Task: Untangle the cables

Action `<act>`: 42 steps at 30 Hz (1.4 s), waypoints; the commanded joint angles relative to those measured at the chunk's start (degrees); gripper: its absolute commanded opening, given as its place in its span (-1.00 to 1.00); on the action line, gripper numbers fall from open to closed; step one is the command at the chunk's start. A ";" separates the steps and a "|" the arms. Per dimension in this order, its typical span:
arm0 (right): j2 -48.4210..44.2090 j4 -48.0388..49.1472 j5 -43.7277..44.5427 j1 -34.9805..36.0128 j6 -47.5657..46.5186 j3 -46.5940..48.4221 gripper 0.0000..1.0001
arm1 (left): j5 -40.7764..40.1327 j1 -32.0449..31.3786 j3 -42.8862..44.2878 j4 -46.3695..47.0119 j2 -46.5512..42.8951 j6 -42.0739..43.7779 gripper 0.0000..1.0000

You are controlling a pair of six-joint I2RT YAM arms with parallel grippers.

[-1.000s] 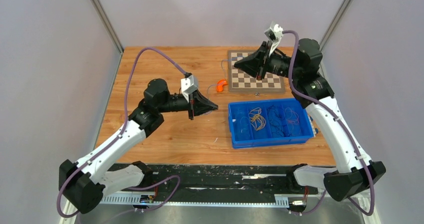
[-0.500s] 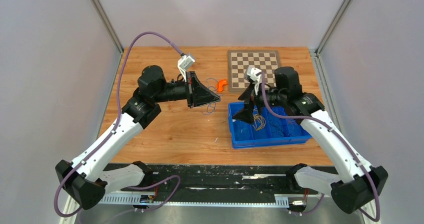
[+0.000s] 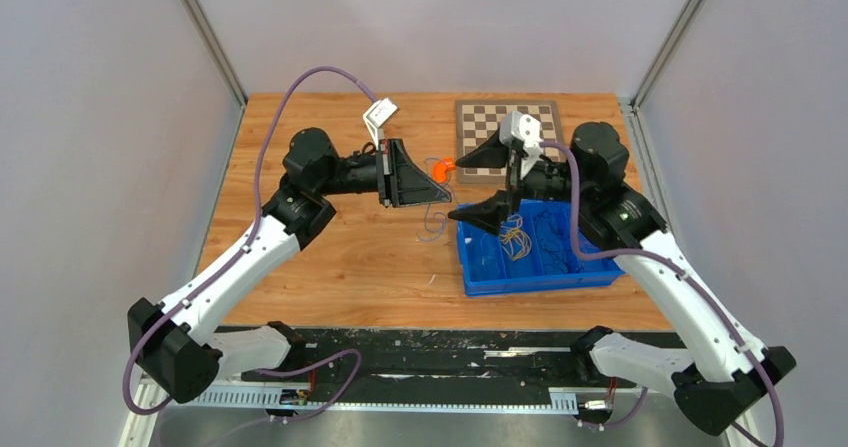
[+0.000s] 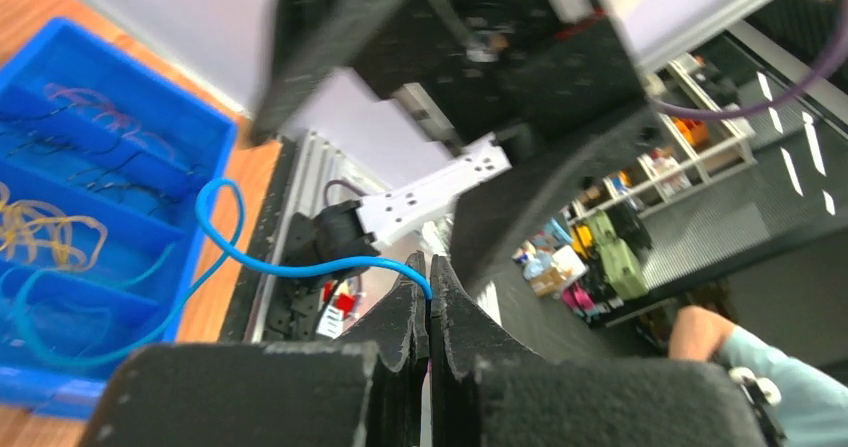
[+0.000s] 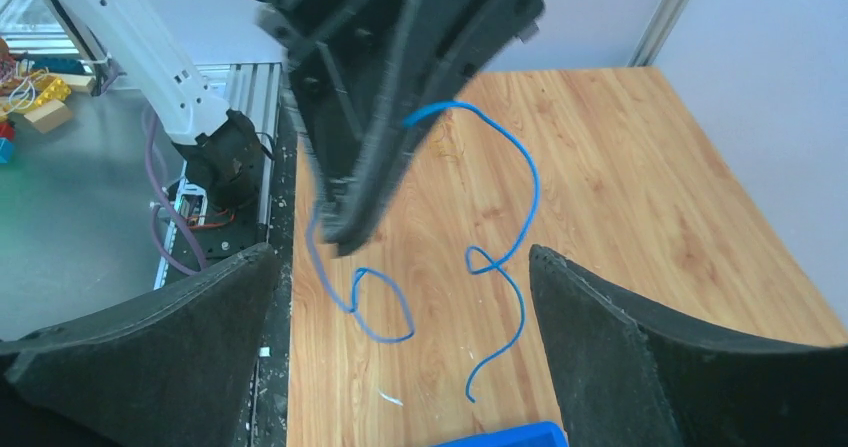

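My left gripper (image 3: 437, 198) is shut on a thin blue cable (image 3: 432, 223) that dangles in loops above the wooden table, left of the blue bin (image 3: 540, 282). In the left wrist view the jaws (image 4: 429, 285) pinch that blue cable (image 4: 290, 265) partway along. My right gripper (image 3: 462, 185) stands wide open facing the left one, with nothing between its fingers. From the right wrist, the open gripper (image 5: 402, 257) frames the hanging blue cable (image 5: 527, 182) and the left gripper (image 5: 345, 235). More cables lie in the bin, yellow ones (image 3: 514, 235) and dark blue ones (image 3: 552, 229).
A chessboard (image 3: 505, 117) lies at the back of the table, partly behind the right arm. A small orange object (image 3: 441, 169) sits beside it, just behind the two grippers. The bin's corner (image 5: 500, 437) shows below the right gripper.
The right gripper swung from the chessboard over the bin, opened wide, and now faces the left gripper. The left gripper rose and shifted back, the blue cable hanging from it.
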 commanded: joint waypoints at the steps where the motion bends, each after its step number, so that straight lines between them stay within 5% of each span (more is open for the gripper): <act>1: 3.26 9.97 -3.49 0.14 6.23 -0.74 1.00 | 7.87 -0.09 0.16 19.26 0.68 -8.87 -1.00; 9: 4.42 17.30 -6.47 2.09 12.92 -2.98 1.00 | 10.48 -1.62 0.91 24.53 0.43 -10.23 -1.00; 20: 3.74 17.15 -7.50 9.72 10.54 -3.75 0.86 | 7.82 -1.65 3.91 22.78 1.57 -8.48 -1.00; 25: 2.43 20.04 4.69 11.13 15.68 -6.63 0.60 | 1.89 -1.56 4.32 17.09 0.87 -5.91 -1.00; 28: 2.20 22.80 10.83 11.15 18.52 -7.93 0.26 | -1.76 -1.49 4.95 14.25 0.94 -5.12 -1.00; 34: 1.28 23.99 16.90 11.19 18.70 -8.53 -0.84 | -5.58 -0.40 5.79 9.77 0.66 -5.33 -1.00; 42: -4.88 17.04 20.71 11.10 11.22 -10.34 -1.00 | -11.04 6.12 3.07 -0.93 -1.56 -5.96 -1.00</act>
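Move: The blue cable is held at the left fingertips and sits between them, arching forward and hanging in two strands. From the open right hand, its held part lies about 3 cm to the left, 2 cm back and roughly level. The orange piece is on the table, some 28 cm ahead of the left hand, in line with it and about 36 cm below. The blue tray's middle is about 9 cm ahead, 21 cm right and 35 cm below the left hand. The blue cable stays pinched in the left fingers, which back off and rise about 4 cm, then swing forward some 8 cm with little change in height. The open right hand reaches about 5 cm left under them, drawing back and then coming forward again as its fingers shut on the cable below the left tips. It finally eases slightly right. ##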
